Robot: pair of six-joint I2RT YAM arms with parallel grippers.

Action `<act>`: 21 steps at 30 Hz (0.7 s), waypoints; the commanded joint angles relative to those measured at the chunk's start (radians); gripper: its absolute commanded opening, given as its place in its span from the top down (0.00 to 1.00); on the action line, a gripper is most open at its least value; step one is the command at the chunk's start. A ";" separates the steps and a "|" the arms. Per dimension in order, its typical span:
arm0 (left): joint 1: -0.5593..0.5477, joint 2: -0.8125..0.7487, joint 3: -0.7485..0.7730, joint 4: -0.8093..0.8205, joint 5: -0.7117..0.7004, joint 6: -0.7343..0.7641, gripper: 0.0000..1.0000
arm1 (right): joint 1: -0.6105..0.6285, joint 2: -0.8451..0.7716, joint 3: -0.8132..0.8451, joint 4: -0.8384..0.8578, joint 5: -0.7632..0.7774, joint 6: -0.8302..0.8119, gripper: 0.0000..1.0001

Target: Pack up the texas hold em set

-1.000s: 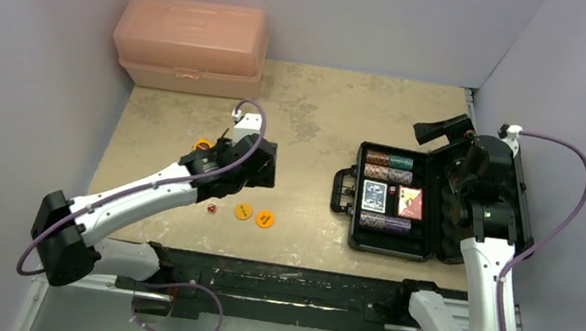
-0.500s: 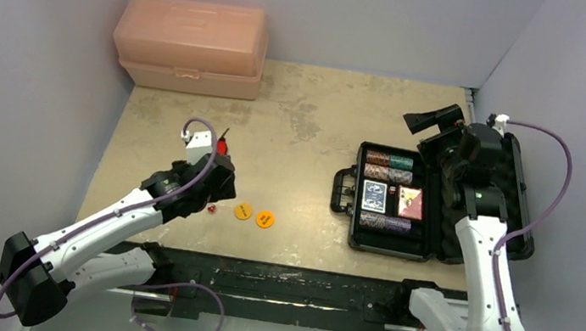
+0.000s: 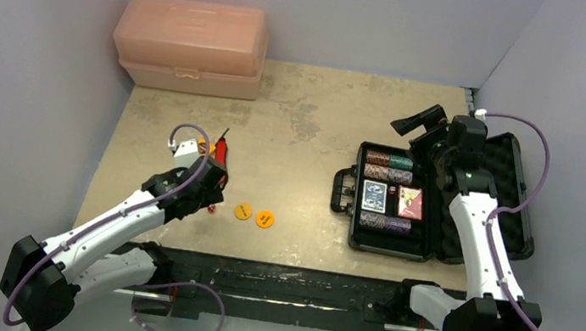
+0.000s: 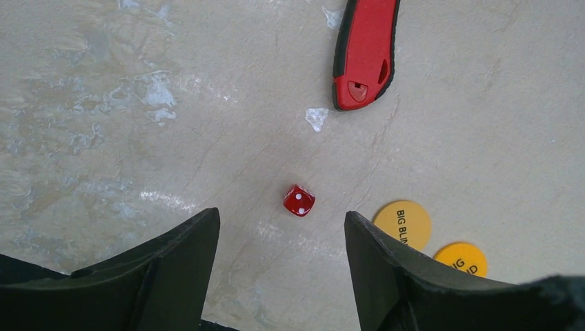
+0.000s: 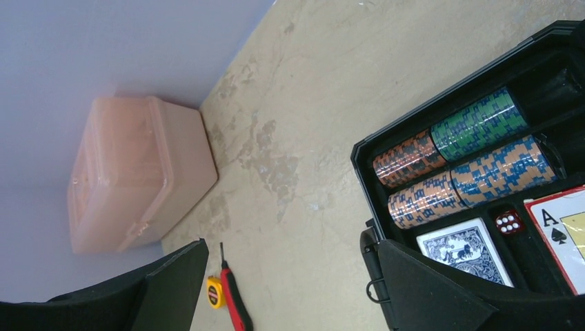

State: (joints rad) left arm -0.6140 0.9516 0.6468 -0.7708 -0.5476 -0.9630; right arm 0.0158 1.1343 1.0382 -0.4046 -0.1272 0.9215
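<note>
The black case (image 3: pixel 391 249) lies open at the right, its foam lid (image 3: pixel 515 203) flat beside it. It holds striped chips (image 3: pixel 388 161), a blue deck (image 3: pixel 374 196) and a red deck (image 3: pixel 410 202). The right wrist view shows the chips (image 5: pixel 455 158), the blue deck (image 5: pixel 462 248) and a red die (image 5: pixel 508 222) in the case. A loose red die (image 4: pixel 299 200) lies on the table between my open, empty left gripper (image 4: pixel 281 214) fingers, just ahead of the tips. Two orange discs (image 4: pixel 403 224) (image 4: pixel 461 258) lie right of it. My right gripper (image 3: pixel 417 122) is open and empty above the case's far edge.
A red utility knife (image 4: pixel 365 48) lies just beyond the die, with a yellow tape measure (image 5: pixel 214 291) next to it. The peach toolbox (image 3: pixel 192 45) stands at the far left against the wall. Walls close in on the left, back and right.
My left arm has drawn back toward the near left, uncovering the knife, and now hangs over the loose die. My right gripper has swung left, off the lid toward the case's far edge.
</note>
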 commanded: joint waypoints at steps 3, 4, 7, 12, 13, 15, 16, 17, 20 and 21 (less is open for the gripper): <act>0.065 0.038 -0.014 0.057 0.069 -0.005 0.38 | 0.002 0.021 -0.004 0.009 -0.045 -0.028 0.01; 0.075 0.048 -0.016 0.068 0.081 -0.003 0.40 | 0.002 0.023 -0.004 0.009 -0.048 -0.027 0.01; 0.102 0.080 -0.018 0.101 0.120 0.012 0.46 | 0.001 0.024 -0.003 0.016 -0.045 -0.032 0.01; 0.124 0.130 -0.022 0.151 0.160 0.032 0.53 | 0.003 0.020 0.007 -0.003 -0.025 -0.058 0.01; 0.127 0.141 -0.021 0.157 0.166 0.032 0.53 | 0.002 0.019 0.010 -0.010 -0.019 -0.066 0.01; 0.130 0.165 -0.020 0.172 0.181 0.031 0.55 | 0.001 0.016 0.013 -0.019 -0.009 -0.077 0.01; 0.131 0.176 -0.019 0.175 0.186 0.027 0.56 | 0.002 0.014 0.012 -0.021 -0.005 -0.081 0.01; 0.131 0.189 -0.018 0.177 0.190 0.025 0.56 | 0.001 0.012 0.010 -0.021 0.000 -0.085 0.01; 0.132 0.225 -0.011 0.181 0.194 0.023 0.58 | 0.002 0.007 0.004 -0.015 0.006 -0.093 0.01; 0.133 0.236 -0.010 0.185 0.196 0.023 0.58 | 0.002 0.007 0.003 -0.013 0.006 -0.096 0.01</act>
State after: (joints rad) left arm -0.4908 1.1549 0.6300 -0.6285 -0.3702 -0.9493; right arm 0.0158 1.1648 1.0378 -0.4141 -0.1452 0.8635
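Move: The loose red die lies about 4 cm ahead of the left hand, 1 cm to its right and some 7 cm below. Level with the die and about 9 cm to its right is the big blind button, with the second blind button another 7 cm or so beyond. The middle of the red knife lies roughly 14 cm farther out than the die. From the right hand the die is about 45 cm left, 11 cm back and 24 cm below. The left hand sinks about 4 cm towards the loose die, easing roughly 1 cm forward as it goes and tipping its fingers some 10 degrees more steeply down. On the way the fingers narrow from about two thirds open to a bit over two fifths, coming in on either side of the die's line but still above it, with no touch to be seen. ##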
